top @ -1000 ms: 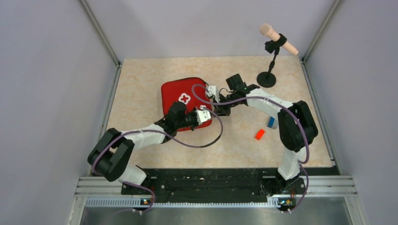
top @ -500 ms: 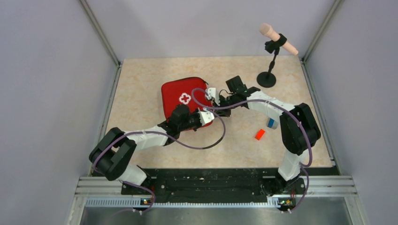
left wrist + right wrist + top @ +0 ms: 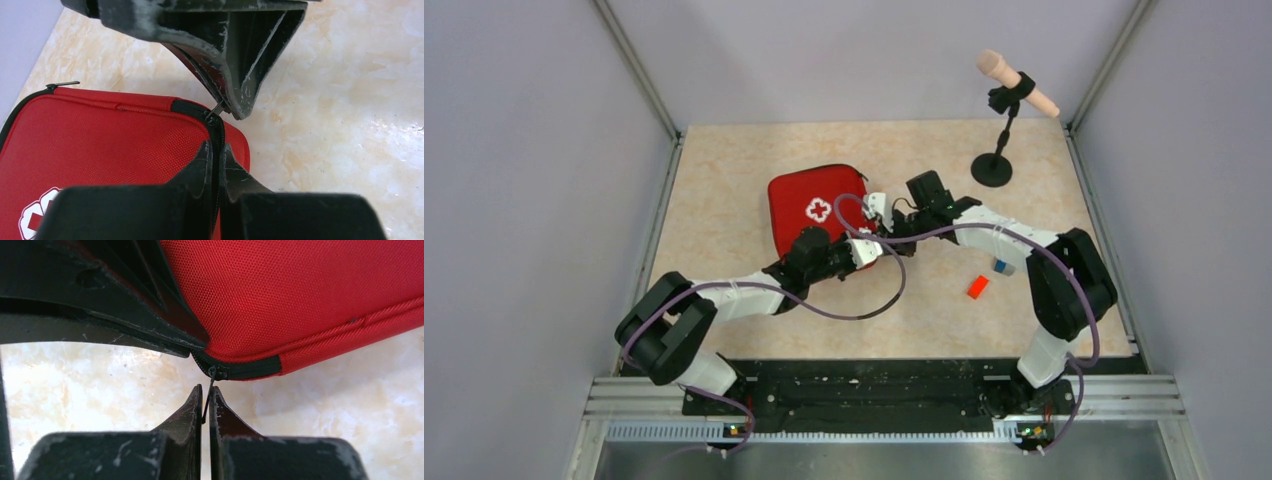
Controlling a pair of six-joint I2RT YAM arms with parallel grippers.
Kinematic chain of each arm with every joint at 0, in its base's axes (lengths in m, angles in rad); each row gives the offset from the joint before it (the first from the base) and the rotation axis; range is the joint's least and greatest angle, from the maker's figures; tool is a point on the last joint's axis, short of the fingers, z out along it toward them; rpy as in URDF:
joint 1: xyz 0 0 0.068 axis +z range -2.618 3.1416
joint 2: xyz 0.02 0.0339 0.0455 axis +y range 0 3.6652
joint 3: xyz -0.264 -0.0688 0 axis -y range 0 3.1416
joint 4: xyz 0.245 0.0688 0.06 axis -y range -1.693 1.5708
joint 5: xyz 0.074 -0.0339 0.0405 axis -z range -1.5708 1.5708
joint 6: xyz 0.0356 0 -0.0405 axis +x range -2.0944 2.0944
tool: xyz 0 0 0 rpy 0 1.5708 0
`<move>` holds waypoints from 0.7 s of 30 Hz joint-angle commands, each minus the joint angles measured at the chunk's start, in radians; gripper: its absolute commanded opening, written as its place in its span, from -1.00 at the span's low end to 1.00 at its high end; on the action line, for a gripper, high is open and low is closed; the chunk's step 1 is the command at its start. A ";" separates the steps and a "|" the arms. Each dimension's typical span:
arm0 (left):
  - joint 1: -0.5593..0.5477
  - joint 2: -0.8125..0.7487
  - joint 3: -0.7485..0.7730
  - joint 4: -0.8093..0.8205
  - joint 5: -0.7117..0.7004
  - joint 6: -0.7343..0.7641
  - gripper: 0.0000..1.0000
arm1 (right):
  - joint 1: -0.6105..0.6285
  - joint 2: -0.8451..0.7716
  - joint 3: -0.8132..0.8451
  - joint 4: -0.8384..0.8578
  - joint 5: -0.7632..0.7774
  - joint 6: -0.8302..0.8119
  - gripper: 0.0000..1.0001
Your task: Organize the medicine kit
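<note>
The medicine kit, a red zippered case with a white cross, lies shut on the table. At its near right corner the two grippers meet. My left gripper is shut on the kit's black zipper seam, with red fabric on either side of its fingers. My right gripper is shut on the thin metal zipper pull that hangs off the slider at that corner. Seen from above, the left gripper comes in from the left and the right gripper from the right.
A microphone on a black stand stands at the back right. A small red block and a small blue and white item lie on the table to the right, under the right arm. A second zipper pull sticks out at the kit's far side.
My left gripper has closed on the kit's corner seam and slid slightly forward. The right arm's elbow has swung outward, covering more of the blue item.
</note>
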 commanded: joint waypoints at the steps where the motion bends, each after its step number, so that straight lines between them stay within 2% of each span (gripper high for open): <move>1: 0.003 0.088 0.045 0.054 -0.146 -0.029 -1.00 | 0.136 -0.019 -0.043 0.033 -0.455 0.336 -1.00; 3: -0.005 0.090 0.049 0.054 -0.155 -0.033 -0.97 | 0.139 0.012 -0.041 0.143 -0.537 0.482 -1.00; 4: -0.007 0.091 0.049 0.051 -0.163 -0.033 -0.80 | 0.140 0.027 -0.043 0.199 -0.561 0.549 -1.00; 6: -0.014 0.087 0.048 0.032 -0.179 -0.018 -0.27 | 0.138 0.045 -0.041 0.262 -0.565 0.615 -1.00; 8: -0.015 0.057 0.058 -0.062 -0.145 0.035 -0.03 | 0.125 0.054 -0.028 0.233 -0.522 0.598 -1.00; 10: -0.015 0.019 0.088 -0.212 -0.148 0.093 0.06 | 0.082 0.048 -0.023 0.186 -0.461 0.574 -1.00; 12: 0.008 0.006 0.171 -0.388 -0.156 0.062 0.12 | 0.030 0.032 -0.030 0.175 -0.404 0.568 -1.00; 19: 0.132 -0.067 0.379 -0.689 0.202 -0.071 0.20 | -0.103 0.011 0.028 0.102 -0.143 0.417 -1.00; 21: 0.157 -0.075 0.428 -0.728 0.263 -0.114 0.90 | -0.121 0.023 0.059 0.080 -0.078 0.363 -1.00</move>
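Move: The left fingers hold the zip edge at the medicine kit's near-right corner; the zip pull is some 2 cm ahead and 2 cm right, the kit's middle about 8 cm ahead, 10 cm left and a little lower. The right fingers hold that pull, its slider some 2 cm to their left and 1 cm ahead; the kit's middle lies roughly 6 cm ahead and 14 cm left, the red block 18 cm right and 7 cm back. The left fingers let go of the zip edge, opening to about two thirds, while that hand shifts some 2.5 cm left and a bit forward, dipping slightly before lifting clear over the kit's corner. The right hand keeps its pinch on the zip pull, swings left and back by about 3.5 cm, then returns nearly to its start, its wrist rolled about 25 degrees. ##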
